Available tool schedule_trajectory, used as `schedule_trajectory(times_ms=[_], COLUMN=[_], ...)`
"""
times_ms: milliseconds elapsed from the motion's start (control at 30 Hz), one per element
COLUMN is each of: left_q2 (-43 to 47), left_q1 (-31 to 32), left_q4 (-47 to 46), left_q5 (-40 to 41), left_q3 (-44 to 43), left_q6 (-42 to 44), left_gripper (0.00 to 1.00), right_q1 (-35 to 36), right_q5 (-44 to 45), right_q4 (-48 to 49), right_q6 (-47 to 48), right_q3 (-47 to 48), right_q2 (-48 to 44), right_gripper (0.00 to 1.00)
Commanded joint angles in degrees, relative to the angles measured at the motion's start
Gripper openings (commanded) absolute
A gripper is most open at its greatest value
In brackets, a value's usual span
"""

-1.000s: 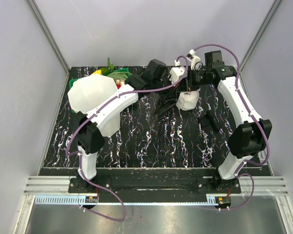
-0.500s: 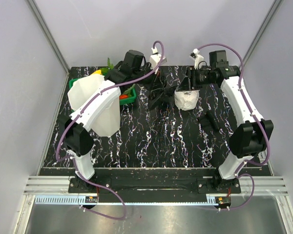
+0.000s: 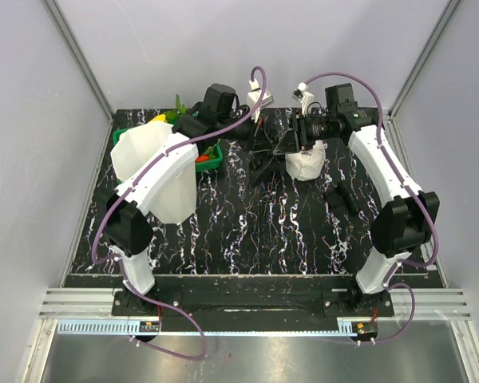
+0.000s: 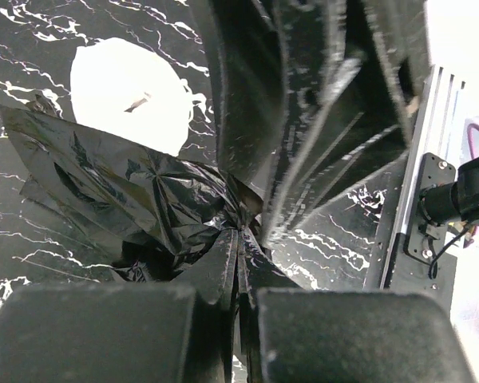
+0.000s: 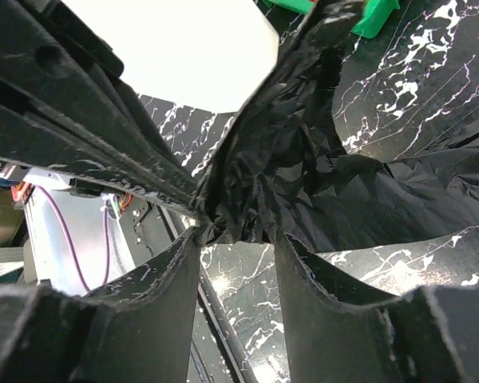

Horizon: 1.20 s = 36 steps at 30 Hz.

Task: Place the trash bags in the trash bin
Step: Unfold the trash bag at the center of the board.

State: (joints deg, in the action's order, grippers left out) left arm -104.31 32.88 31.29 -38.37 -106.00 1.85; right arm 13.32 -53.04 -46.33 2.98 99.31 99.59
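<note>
A thin glossy black trash bag (image 3: 265,157) hangs crumpled over the back of the table. My left gripper (image 3: 259,142) is shut on a fold of its film, which shows in the left wrist view as the bag (image 4: 128,191) spreading out from my left gripper (image 4: 239,243). My right gripper (image 3: 287,140) faces it from the right and stands open. In the right wrist view the bunched bag (image 5: 255,175) sits just at the tips of my right gripper (image 5: 235,239), not pinched. The white trash bin (image 3: 148,155) stands at the back left, beside the left arm.
A white roll of plastic (image 3: 305,164) lies right of the bag, under the right wrist. A green basket (image 3: 210,156) of toy vegetables sits between bin and bag. A dark oblong object (image 3: 341,198) lies on the marbled table (image 3: 247,231) near the right arm.
The left arm moved its shut gripper up and to the left and lifted the film. The right gripper moved left towards the bag and its jaws opened.
</note>
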Motion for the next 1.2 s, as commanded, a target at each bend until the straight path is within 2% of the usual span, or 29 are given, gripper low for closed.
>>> schedule_trajectory(times_ms=[0, 33, 167, 200, 267, 467, 700, 1167], left_q2=[-0.36, -0.37, -0.37, -0.37, -0.10, 1.30, 2.97, 7.80], left_q1=[0.08, 0.08, 0.08, 0.08, 0.08, -0.10, -1.85, -6.51], left_q4=[-3.78, -3.78, -4.04, -4.04, -3.78, -2.64, -0.88, 0.88], left_q5=[-3.73, -3.99, -4.69, -4.70, -4.44, -3.29, -1.89, 7.33], left_q3=[-1.49, -1.49, -1.58, -1.50, -1.23, -0.09, 0.09, 3.16], left_q6=[-1.67, -1.67, -1.67, -1.67, -1.67, 0.08, 2.54, 8.26], left_gripper=[0.00, 0.00, 0.00, 0.00, 0.00, 0.00, 0.00, 0.00], right_q1=[0.30, 0.39, 0.56, 0.56, 0.48, 0.56, 0.13, -1.45], right_q5=[-2.51, -2.34, -2.33, -2.42, -2.08, 2.93, 12.42, 28.32], right_q4=[3.08, 3.17, 3.17, 3.08, 3.35, 4.58, 1.24, 0.10], right_q6=[0.18, 0.44, 1.23, 1.41, 1.94, 3.26, 5.01, 6.42], right_q3=[1.85, 1.86, 1.42, 1.24, 0.72, -2.45, -4.03, -8.60], right_q2=[1.48, 1.66, 2.10, 1.92, 1.22, -2.55, -4.93, -11.35], right_gripper=[0.45, 0.43, 0.10, 0.05, 0.00, 0.00, 0.00, 0.00])
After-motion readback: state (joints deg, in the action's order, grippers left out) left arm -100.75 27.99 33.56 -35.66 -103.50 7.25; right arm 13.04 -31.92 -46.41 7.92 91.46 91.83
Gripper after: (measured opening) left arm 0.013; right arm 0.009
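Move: The black trash bag hangs from the shut left fingers, its middle roughly 5 cm back and 6 cm below them; from the open right fingers it lies about 3 cm left, 3 cm back and 5 cm below, film between the tips. The white bundle is some 8 cm right of the right hand, 4 cm ahead and 20 cm below; the dark roll is about 17 cm right, 8 cm back and 23 cm below. Right fingers dip, shut on the bag's film, then pull right about 5 cm; left, still gripping, pulls left. ##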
